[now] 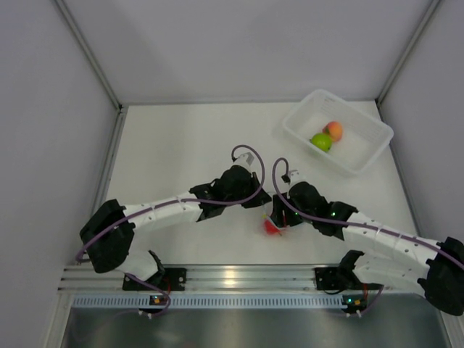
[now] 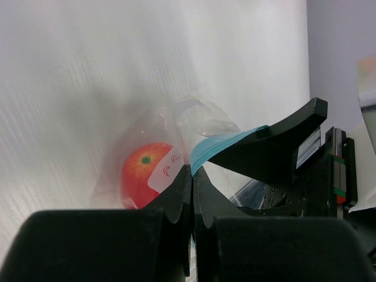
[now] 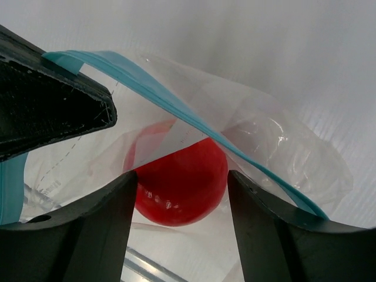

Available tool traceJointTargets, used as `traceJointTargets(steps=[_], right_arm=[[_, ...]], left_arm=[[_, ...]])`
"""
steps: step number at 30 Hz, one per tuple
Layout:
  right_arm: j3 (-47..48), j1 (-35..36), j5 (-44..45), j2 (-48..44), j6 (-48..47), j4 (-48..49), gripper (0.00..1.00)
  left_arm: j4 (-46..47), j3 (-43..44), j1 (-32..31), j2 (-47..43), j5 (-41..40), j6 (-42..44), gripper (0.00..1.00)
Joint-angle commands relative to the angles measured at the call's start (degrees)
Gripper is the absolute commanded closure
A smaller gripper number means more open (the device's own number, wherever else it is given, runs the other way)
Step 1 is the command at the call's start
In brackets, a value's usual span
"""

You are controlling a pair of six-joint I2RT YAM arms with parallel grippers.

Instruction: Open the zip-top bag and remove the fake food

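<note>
The zip-top bag (image 1: 275, 220) is held up by its rim between both grippers, with its mouth open. My left gripper (image 2: 192, 170) is shut on the bag's teal zip strip (image 2: 216, 145). The red fruit (image 2: 143, 174) sits inside the clear bag (image 2: 200, 120). In the right wrist view my right gripper (image 3: 182, 175) is open inside the bag's mouth, one finger on each side of the red fruit (image 3: 188, 185). The teal strip (image 3: 153, 88) runs above it. The lime green fruit (image 1: 321, 141) and the orange-peach fruit (image 1: 334, 130) lie in the bin.
A translucent white bin (image 1: 362, 161) stands at the back right of the table. Grey walls close the table in on the left, back and right. An aluminium rail (image 1: 239, 275) runs along the near edge at the arm bases.
</note>
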Motion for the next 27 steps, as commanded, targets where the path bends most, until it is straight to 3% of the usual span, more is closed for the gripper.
traceJointTargets(steps=[1,5,8,15,23,27], right_arm=[[-1.6,1.2,0.2,2.7,1.2,2.5,0.36],[-1.5,1.3,2.3,6.0,1.9,4.7,0.27],[-1.1,1.3,-0.8,8.7,1.5,6.0,0.26],[-0.8,2.4,1.8,8.7,0.6,1.3,0.12],[-0.3,2.7,1.2,4.3,0.9,-4.2,0.11],[0.8,3.0,3.0,5.7,1.5,-7.5,0.13]], left_arm=[[2.4,0.8,0.2,0.0,-3.1,-0.6,1.00],[2.4,0.8,-0.1,0.7,-2.6,-0.6,1.00],[2.4,0.6,-0.2,1.1,-2.8,-0.5,1.00],[2.3,-0.3,-0.2,0.7,-5.2,0.0,1.00],[2.2,-1.5,-0.6,0.4,-9.9,-0.7,1.00],[1.7,-1.9,-2.4,-1.3,-16.6,-0.9,1.00]])
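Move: Just under the right hand's parted fingers, still in the bag, lies the red apple: about 4 cm below, level fore and aft, and roughly 1 cm to the left. The end of the blue zip strip, pinched by the left hand, is some 2 cm ahead of the right hand, 3 cm to its left and 4 cm higher. From the left hand the apple lies about 8 cm down, 2 cm back and 2 cm to the right. Reaching down through the bag's mouth, the right hand dips about 3 cm towards the red apple, first edging forward and left by 1 cm, then easing back and rising by 1 cm. Its fingers spread from just over half open to nearly full, one to each side of the apple. The left hand keeps its pinch on the zip strip and sinks about 2 cm. ##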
